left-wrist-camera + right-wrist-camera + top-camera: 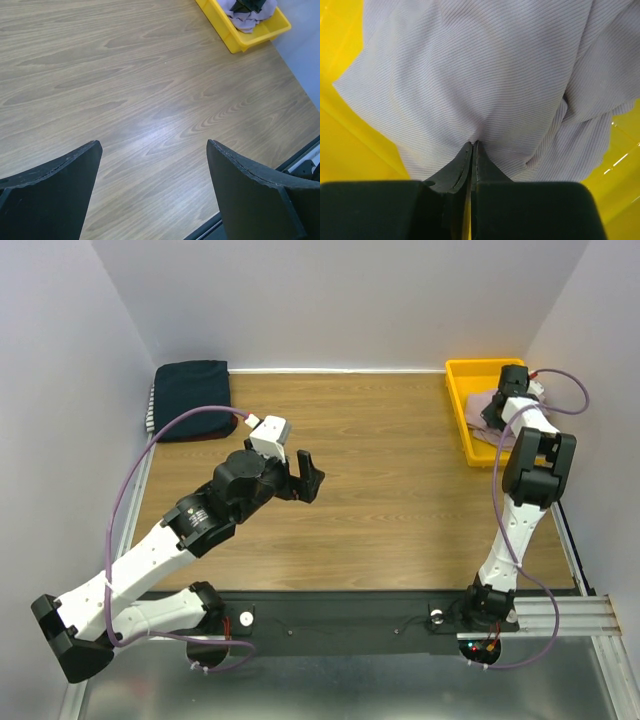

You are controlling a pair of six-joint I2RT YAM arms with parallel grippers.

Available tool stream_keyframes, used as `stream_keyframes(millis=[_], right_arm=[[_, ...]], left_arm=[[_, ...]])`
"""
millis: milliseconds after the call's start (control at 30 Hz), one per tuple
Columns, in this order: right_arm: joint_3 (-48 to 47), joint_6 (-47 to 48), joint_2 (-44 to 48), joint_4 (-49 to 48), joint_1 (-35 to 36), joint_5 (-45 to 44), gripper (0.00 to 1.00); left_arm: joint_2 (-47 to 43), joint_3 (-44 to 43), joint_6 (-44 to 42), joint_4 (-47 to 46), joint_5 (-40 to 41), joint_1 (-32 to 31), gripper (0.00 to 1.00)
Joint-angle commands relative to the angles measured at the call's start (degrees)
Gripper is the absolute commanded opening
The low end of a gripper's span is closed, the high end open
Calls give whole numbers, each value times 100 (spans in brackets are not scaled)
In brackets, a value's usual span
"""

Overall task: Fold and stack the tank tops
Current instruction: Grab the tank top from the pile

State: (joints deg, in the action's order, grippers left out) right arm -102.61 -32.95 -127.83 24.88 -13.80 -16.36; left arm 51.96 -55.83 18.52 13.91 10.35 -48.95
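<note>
A pale dusty-pink tank top [478,408] lies crumpled in the yellow tray [470,367] at the back right. My right gripper [497,417] reaches down into the tray. In the right wrist view its jaws [472,144] are shut, pinching a fold of the ribbed pink tank top [485,75]. Folded tank tops [190,398], dark navy uppermost with a striped edge at the left, sit stacked in the back left corner. My left gripper [303,478] hovers over the bare wood left of centre, open with nothing between its fingers [75,175].
The wooden table [150,90] spreads between the stack and the tray. Grey walls close in the back and both sides. A black rail with the arm bases [350,625] runs along the near edge. The tray's yellow floor [350,160] surrounds the cloth.
</note>
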Motion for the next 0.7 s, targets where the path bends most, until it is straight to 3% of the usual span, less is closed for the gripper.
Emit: stream_keyframes(millis=[0, 500, 667], right_arm=[[-260, -27, 688, -142, -8, -236, 0], [-637, -229, 2235, -142, 0, 150, 0], [-971, -19, 2789, -151, 342, 432, 0]], left_arm=[[-55, 11, -33, -231, -77, 43, 98], [-178, -226, -59, -99, 125, 87, 98], [-143, -270, -59, -108, 178, 114, 98]])
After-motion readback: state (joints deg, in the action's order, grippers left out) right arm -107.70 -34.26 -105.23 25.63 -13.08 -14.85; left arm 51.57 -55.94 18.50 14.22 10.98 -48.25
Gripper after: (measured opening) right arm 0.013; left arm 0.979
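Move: The lilac tank top lies crumpled in the yellow basket, already pinched by my right hand; its middle is about 4 cm to the right of that hand, 1 cm ahead and 1 cm below. The basket's middle sits some 3 cm ahead, 2 cm right and 2 cm down, with its left rim roughly 11 cm to my right hand's left and 2 cm ahead. From my left hand the tank top is about 31 cm ahead, 57 cm right and 27 cm lower. I keep my right fingers shut on the tank top and pull it almost straight up out of the basket, quickly, about 25 cm, drawing slightly back and left only near the end. As I rise, my wrist tips the fingers up from their steep downward slant by some 25 degrees. ##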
